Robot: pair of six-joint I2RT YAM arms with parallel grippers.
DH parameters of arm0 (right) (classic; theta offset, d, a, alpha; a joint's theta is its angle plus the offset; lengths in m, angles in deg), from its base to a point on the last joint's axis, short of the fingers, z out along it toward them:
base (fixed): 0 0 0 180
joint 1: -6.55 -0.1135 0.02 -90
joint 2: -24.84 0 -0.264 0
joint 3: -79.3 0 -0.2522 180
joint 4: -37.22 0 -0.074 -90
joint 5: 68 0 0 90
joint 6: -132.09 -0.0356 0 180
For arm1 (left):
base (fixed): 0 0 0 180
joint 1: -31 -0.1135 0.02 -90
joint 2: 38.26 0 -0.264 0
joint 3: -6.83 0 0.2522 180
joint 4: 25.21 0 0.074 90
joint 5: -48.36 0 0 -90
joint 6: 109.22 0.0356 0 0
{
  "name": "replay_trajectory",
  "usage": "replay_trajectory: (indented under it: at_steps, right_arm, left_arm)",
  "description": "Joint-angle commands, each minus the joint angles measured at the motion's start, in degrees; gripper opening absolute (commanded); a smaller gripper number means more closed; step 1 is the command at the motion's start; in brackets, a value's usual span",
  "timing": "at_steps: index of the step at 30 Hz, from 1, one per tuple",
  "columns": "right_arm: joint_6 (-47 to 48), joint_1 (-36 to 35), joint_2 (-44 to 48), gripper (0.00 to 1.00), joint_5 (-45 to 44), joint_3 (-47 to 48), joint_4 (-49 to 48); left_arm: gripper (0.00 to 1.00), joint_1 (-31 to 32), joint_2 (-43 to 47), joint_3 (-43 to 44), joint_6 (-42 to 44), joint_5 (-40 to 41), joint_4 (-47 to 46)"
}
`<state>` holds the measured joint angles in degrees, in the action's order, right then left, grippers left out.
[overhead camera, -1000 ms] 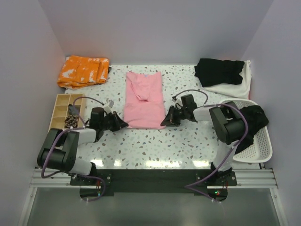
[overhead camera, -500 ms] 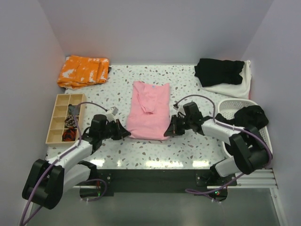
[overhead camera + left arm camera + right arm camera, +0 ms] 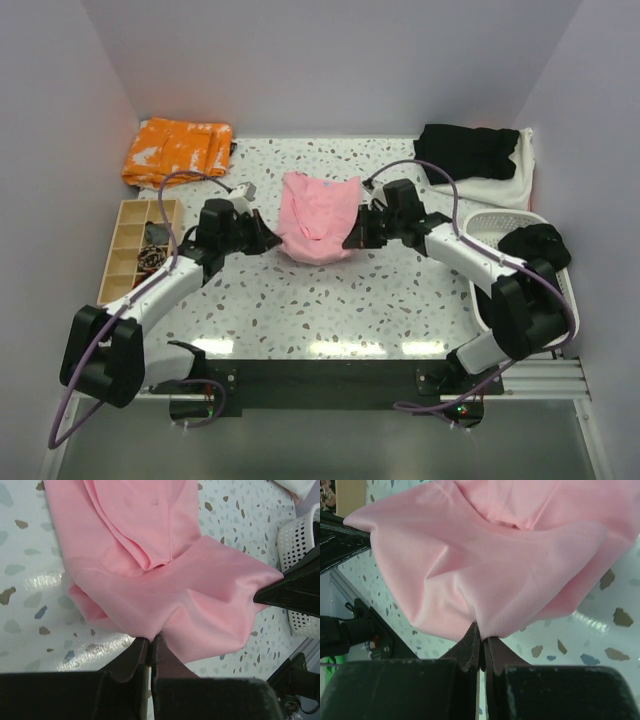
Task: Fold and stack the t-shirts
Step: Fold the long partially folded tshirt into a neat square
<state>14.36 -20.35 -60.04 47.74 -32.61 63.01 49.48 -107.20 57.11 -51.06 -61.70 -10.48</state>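
Note:
The light pink t-shirt [image 3: 318,218] lies in the middle of the table, its near hem lifted and held up above the table. My left gripper [image 3: 268,240] is shut on the hem's left corner, and my right gripper [image 3: 352,240] is shut on the right corner. In the left wrist view the pink t-shirt [image 3: 165,575] bunches above my pinched left gripper [image 3: 150,640]. The right wrist view shows the pink fabric [image 3: 485,565] sagging between both grips above my right gripper [image 3: 482,639]. A black t-shirt [image 3: 466,150] lies on an off-white one [image 3: 505,185] at the back right.
An orange patterned cloth [image 3: 177,150] is bunched at the back left. A wooden compartment tray [image 3: 128,225] stands at the left edge. A white perforated basket [image 3: 560,300] at the right holds dark fabric [image 3: 535,245].
Both grippers have moved up, lifting the pink t-shirt's near hem. The shirt now looks shorter.

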Motion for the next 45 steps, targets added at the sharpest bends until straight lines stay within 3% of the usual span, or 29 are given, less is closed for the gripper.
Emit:
replay_trajectory:
  at_steps: [1, 15, 26, 32, 36, 41, 42, 43, 45]
  right_arm:
    - [3.5, 1.1, -5.1, 0.00, -3.1, 7.7, 3.3]
    - [3.9, 7.9, -28.5, 0.00, 0.9, 35.7, 8.0]
    - [1.0, 12.6, -49.0, 0.00, 4.9, 63.0, 12.0]
    - [0.4, 14.9, -58.5, 0.01, 3.9, 75.6, 9.9]
    - [-0.1, 16.1, -61.6, 0.02, 2.7, 79.2, 7.4]
    - [1.2, 16.5, -61.6, 0.04, -1.5, 76.7, 0.6]
    - [1.4, 16.5, -61.3, 0.09, -2.3, 75.7, -1.1]
    - [2.1, 16.5, -61.2, 0.18, -3.1, 73.9, -2.6]
    - [3.1, 16.4, -60.1, 0.50, -6.7, 71.9, -7.3]
  left_arm:
    - [0.02, 0.1, -6.5, 8.8, 3.4, 1.7, -1.3]
    - [0.02, -6.2, -36.1, 33.5, 5.4, -7.3, -3.3]
    - [0.04, -11.4, -58.0, 61.6, 3.7, -15.4, -1.1]
    - [0.00, -12.3, -72.2, 77.7, 1.4, -20.7, -3.2]
    - [0.00, -12.3, -80.2, 94.0, 1.0, -23.4, -2.9]
    - [0.02, -12.4, -84.0, 94.4, -5.5, -27.3, -17.2]
    - [0.06, -12.3, -84.3, 93.8, -6.4, -27.5, -19.3]
    - [0.37, -12.3, -84.8, 93.7, -8.4, -28.0, -21.6]
    - [1.00, -12.3, -85.8, 93.0, -10.3, -29.2, -27.9]
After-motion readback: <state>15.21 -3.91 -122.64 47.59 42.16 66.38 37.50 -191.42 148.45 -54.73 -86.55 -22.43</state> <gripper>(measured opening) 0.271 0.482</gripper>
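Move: I hold the pink t-shirt's near end up by its two corners, one in each hand. Its collar end, where I'm taking them, lies about 28 cm ahead and 12 cm right of my left hand, some 29 cm ahead and 8 cm left of my right, about 10 cm lower. The orange pile sits roughly 41 cm ahead and 35 cm left of my left hand; the black pile about 41 cm ahead and 39 cm right of my right. With both hands side by side I sweep the pinched corners forward about 35 cm, nearly level, carrying the near end over the rest of the shirt towards its collar end. Late in the sweep I sink a few centimetres, draw my hands slightly inward and turn both wrists some 20 degrees clockwise or tip-up; then my fingers start opening, the left wider than the right. ##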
